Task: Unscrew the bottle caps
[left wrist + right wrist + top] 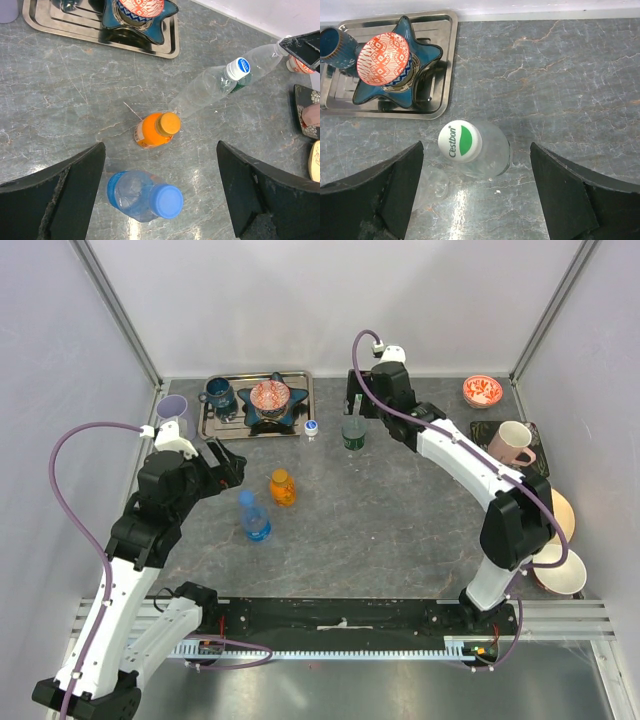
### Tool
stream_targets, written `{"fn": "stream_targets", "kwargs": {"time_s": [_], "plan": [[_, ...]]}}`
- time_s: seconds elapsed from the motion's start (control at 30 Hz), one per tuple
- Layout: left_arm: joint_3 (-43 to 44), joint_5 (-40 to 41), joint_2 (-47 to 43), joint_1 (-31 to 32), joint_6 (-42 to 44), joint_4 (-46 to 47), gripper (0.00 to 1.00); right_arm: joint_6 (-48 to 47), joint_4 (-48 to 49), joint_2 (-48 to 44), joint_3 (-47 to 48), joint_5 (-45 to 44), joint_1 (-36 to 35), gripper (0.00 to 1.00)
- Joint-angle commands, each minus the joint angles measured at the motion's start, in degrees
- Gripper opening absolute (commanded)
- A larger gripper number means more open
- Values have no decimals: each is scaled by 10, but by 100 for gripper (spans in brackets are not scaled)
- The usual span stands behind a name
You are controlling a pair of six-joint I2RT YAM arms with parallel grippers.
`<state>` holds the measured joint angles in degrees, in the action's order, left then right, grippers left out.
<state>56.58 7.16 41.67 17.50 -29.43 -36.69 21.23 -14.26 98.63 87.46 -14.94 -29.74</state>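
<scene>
Four bottles stand upright on the grey table. The blue cap (166,201) tops a clear blue-label bottle (254,517), directly below and between my left gripper's (160,200) wide-apart fingers (75,185); the gripper is open and touches nothing. The orange cap (169,122) sits on a small orange bottle (283,487) just beyond. Farther back, a tall clear bottle carries the white-and-blue cap (240,67). My right gripper (475,195) hovers open over the bottle with the white-and-green cap (460,141), which stands slightly left of centre between the fingers (565,195), untouched.
A steel tray (300,380) at the back left holds a blue star dish, a red patterned bowl (270,396) and a blue mug (218,395). A purple cup (173,408) stands beside it. A red bowl (481,391), a pink mug (512,443) and two separate dishes line the right edge.
</scene>
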Motion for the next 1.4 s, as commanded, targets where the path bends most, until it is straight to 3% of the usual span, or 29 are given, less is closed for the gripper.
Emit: {"fn": "stream_targets", "kwargs": {"time_s": [0.0,0.5,0.73,0.87,0.97,1.17,1.27,1.37], "plan": [[-2,-7,-1,3,23,22,98,1,16,14,42,0,0,93],[-11,-2,-8,3,25,22,98,3,20,61,53,5,0,77],[-13,-2,-6,3,24,25,98,-1,31,51,41,1,1,50],[-9,3,-8,3,24,24,98,-1,33,31,33,-7,0,42],[5,10,0,3,22,26,97,6,25,-10,19,-31,0,39],[62,-5,38,3,12,39,96,45,1,-186,-84,-40,0,34],[87,-67,70,3,15,64,100,34,-52,-262,-113,-5,1,24],[116,-183,115,4,20,96,100,16,-104,-330,-136,64,2,11]]}}
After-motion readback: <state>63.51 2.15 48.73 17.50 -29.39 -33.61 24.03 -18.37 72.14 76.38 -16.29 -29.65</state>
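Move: The green-labelled bottle stands upright just off the right fingers, its middle about 2 cm ahead, 1 cm left and some 12 cm below the hand point. A clear bottle with a blue-and-white cap stands about 13 cm left and 4 cm back from the right hand, the small orange bottle roughly 20 cm left and 14 cm back, the metal tray 26 cm left and 13 cm ahead. From the left hand, the green-labelled bottle is about 22 cm ahead and 27 cm right, 15 cm lower. The right fingers pinch the green-labelled bottle at the neck just below its cap, after easing about 2 cm forward and down around it while closing to under half open. Keeping that grip, the hand lifts briskly some 12 cm, drawing back about as far and 7 cm right, with the fingertips tipping up slightly. Late on, the open left hand starts up, forward and right, about 5 cm in all. ##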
